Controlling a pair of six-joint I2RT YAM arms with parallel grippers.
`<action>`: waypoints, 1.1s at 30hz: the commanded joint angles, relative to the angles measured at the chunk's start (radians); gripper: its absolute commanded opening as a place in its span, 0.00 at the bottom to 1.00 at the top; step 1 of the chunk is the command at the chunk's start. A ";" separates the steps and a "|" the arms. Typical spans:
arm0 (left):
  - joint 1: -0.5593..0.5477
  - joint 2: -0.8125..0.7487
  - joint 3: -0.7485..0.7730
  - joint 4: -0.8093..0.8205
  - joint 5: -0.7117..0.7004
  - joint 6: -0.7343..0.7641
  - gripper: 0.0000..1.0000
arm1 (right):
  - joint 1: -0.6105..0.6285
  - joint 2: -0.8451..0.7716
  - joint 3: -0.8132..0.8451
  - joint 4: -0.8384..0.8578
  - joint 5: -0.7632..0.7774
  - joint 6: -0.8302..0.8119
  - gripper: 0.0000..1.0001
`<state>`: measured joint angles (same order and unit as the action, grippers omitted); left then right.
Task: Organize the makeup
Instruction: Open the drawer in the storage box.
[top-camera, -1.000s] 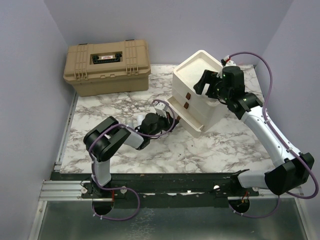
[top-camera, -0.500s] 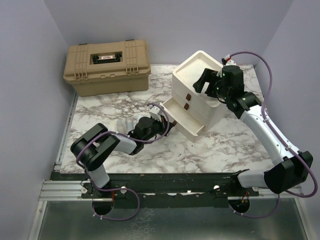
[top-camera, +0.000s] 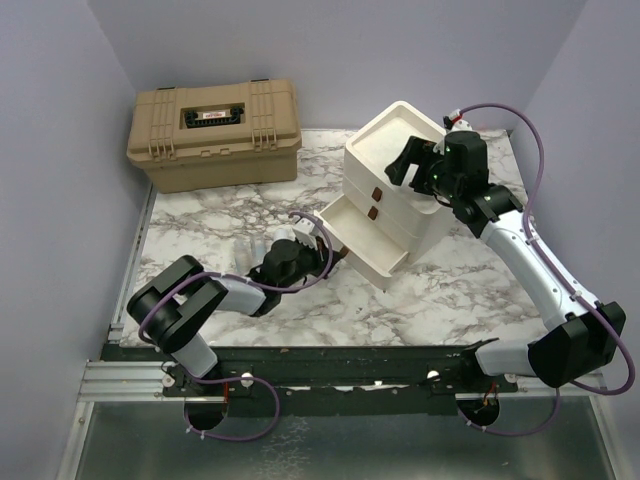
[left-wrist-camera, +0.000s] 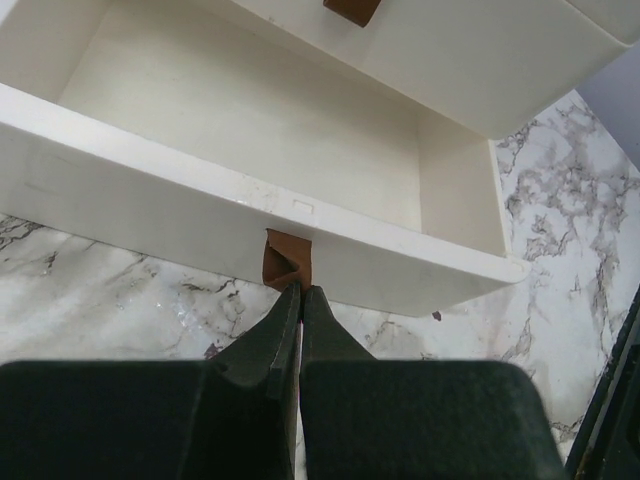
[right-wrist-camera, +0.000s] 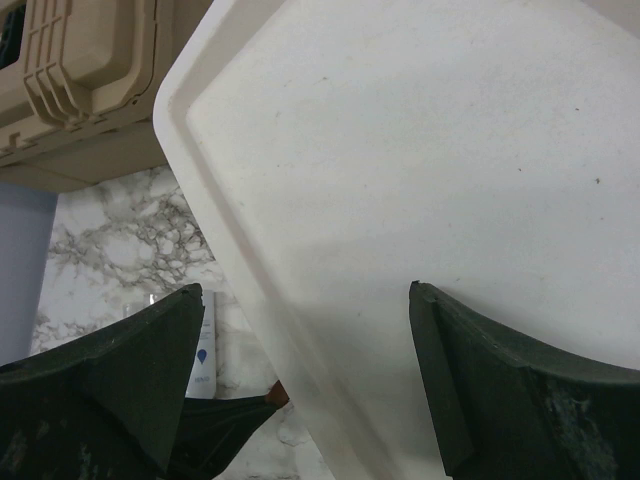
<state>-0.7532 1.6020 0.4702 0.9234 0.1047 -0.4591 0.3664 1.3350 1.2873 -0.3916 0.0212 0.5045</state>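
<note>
My left gripper (left-wrist-camera: 300, 290) is shut on the brown pull tab (left-wrist-camera: 287, 262) of the lowest drawer (left-wrist-camera: 250, 130) of the cream drawer unit (top-camera: 400, 150). That drawer stands pulled out toward the left arm, and its inside is bare. My right gripper (right-wrist-camera: 305, 290) is open, its fingers spread over the flat top (right-wrist-camera: 420, 150) of the unit. Of the makeup, only a few clear and whitish tubes show, lying on the marble beside the left arm; in the top view the tubes are faint. The rest of the makeup is out of view.
A tan toolbox (top-camera: 213, 133) stands shut at the back left of the marble table (top-camera: 450, 290). Two more drawers with brown tabs (top-camera: 377, 192) sit shut above the open one. Lavender walls close in on the left, the back and the right.
My left arm has drawn back toward the near left with the tab in its grip, and the lowest drawer has slid further out. The right arm has stayed on the unit's top.
</note>
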 joint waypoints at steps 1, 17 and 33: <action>-0.016 -0.039 -0.041 -0.018 0.029 -0.011 0.00 | -0.001 0.030 -0.029 -0.109 -0.047 0.016 0.90; -0.015 -0.094 -0.022 -0.101 -0.031 -0.005 0.40 | -0.001 0.037 -0.020 -0.104 -0.099 0.007 0.90; -0.015 -0.430 -0.013 -0.416 -0.280 0.040 0.64 | -0.001 -0.085 -0.026 -0.004 -0.228 -0.101 0.90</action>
<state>-0.7635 1.2480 0.4473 0.6361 -0.0509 -0.4461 0.3653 1.3273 1.2984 -0.4122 -0.1154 0.4507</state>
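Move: The left gripper, still shut on the brown tab of the bottom drawer, has that tab's middle about 1 cm ahead and 1 cm to its right, at its own height. The middle drawer's tab is some 7 cm ahead, 7 cm right and 6 cm higher; the white bottle lies level with the hand, roughly 12 cm left and 2 cm lower. From the right hand the bottom tab is about 10 cm back, 11 cm left and 18 cm down. Draw the bottom drawer's tab back and left another 2 cm with the left gripper, hold there while the fingers open to well over half and let go of it, then lift the hand about 6 cm, easing it farther left. Keep the right gripper open astride the top tray's front rim, drifting some 2 cm left and back while turning slightly counter-clockwise. ##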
